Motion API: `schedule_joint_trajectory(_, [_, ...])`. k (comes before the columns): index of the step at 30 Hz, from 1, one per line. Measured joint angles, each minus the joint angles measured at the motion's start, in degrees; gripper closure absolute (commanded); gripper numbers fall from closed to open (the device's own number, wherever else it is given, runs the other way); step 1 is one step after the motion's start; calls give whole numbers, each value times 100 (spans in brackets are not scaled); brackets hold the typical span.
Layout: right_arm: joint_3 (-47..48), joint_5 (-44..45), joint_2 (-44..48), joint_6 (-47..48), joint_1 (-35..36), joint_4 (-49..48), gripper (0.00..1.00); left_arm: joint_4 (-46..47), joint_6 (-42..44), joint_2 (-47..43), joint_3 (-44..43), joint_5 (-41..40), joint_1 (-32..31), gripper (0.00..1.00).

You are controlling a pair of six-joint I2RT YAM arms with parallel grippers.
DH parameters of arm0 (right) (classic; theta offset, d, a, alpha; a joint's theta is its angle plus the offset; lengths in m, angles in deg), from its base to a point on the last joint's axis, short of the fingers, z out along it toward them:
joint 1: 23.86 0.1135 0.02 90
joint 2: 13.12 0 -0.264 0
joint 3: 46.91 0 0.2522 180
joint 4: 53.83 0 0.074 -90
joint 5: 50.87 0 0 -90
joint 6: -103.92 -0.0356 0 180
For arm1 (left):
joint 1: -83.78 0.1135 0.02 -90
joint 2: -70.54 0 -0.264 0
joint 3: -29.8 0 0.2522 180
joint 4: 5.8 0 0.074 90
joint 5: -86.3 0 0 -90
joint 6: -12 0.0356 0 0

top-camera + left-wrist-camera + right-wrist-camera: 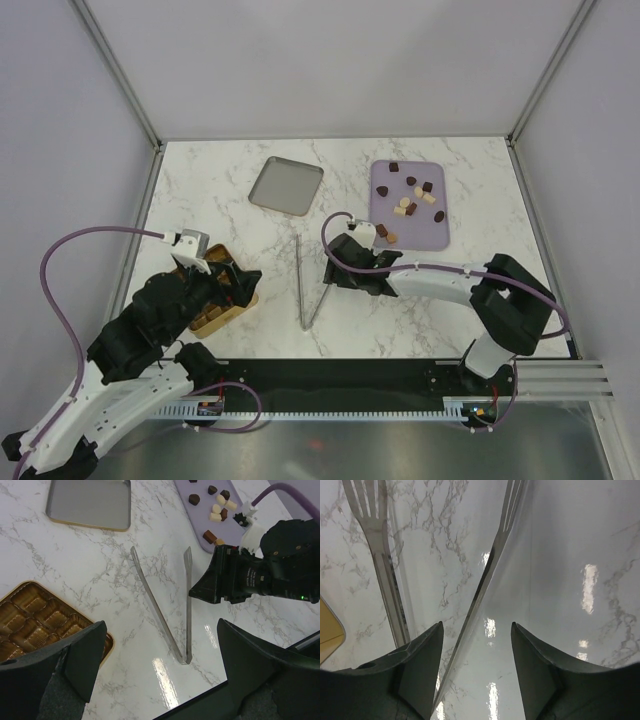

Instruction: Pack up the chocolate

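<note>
The chocolate, small dark brown and cream pieces, lies scattered on the flat lilac tray at the back right; the left wrist view shows the pieces too. The gold box with brown compartments sits at the front left. My left gripper hovers over its right edge, open and holding nothing. Metal tongs lie on the marble between the arms. My right gripper is low over them, and its jaws straddle one tong arm with a gap still showing on each side.
A shallow silver tray rests at the back centre. The other tong arm runs just outside my right gripper's left finger. Grey walls close in the table on three sides.
</note>
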Motion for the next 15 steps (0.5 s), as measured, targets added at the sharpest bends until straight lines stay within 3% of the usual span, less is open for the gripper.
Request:
schedule_joint_trajectory(9, [170, 24, -776, 35, 326, -221, 54, -44, 0, -42, 55, -68, 0, 0])
schedule_joint_trajectory(15, [173, 35, -732, 855, 321, -243, 68, -59, 0, -105, 72, -70, 0, 0])
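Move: The tongs lie splayed on the table below the right gripper, their right prong about 2 cm left, 1 cm back and 4 cm down from it. The left prong stands some 7 cm left, level front to back, at that same depth. The gold box is about 25 cm left and 2 cm back; the nearest brown chocolate, 13 cm ahead and 10 cm right. From the left gripper, the right prong lies roughly 8 cm ahead, 12 cm right, 24 cm down. Lower the right gripper about 3.5 cm onto the tongs' right prong, easing it some 2 cm left and 1 cm back so the prong stays between the fingertips. Stop sinking and narrow the fingers to roughly half their starting gap, bringing them against the prong while turning the wrist about 10 degrees counter-clockwise. ##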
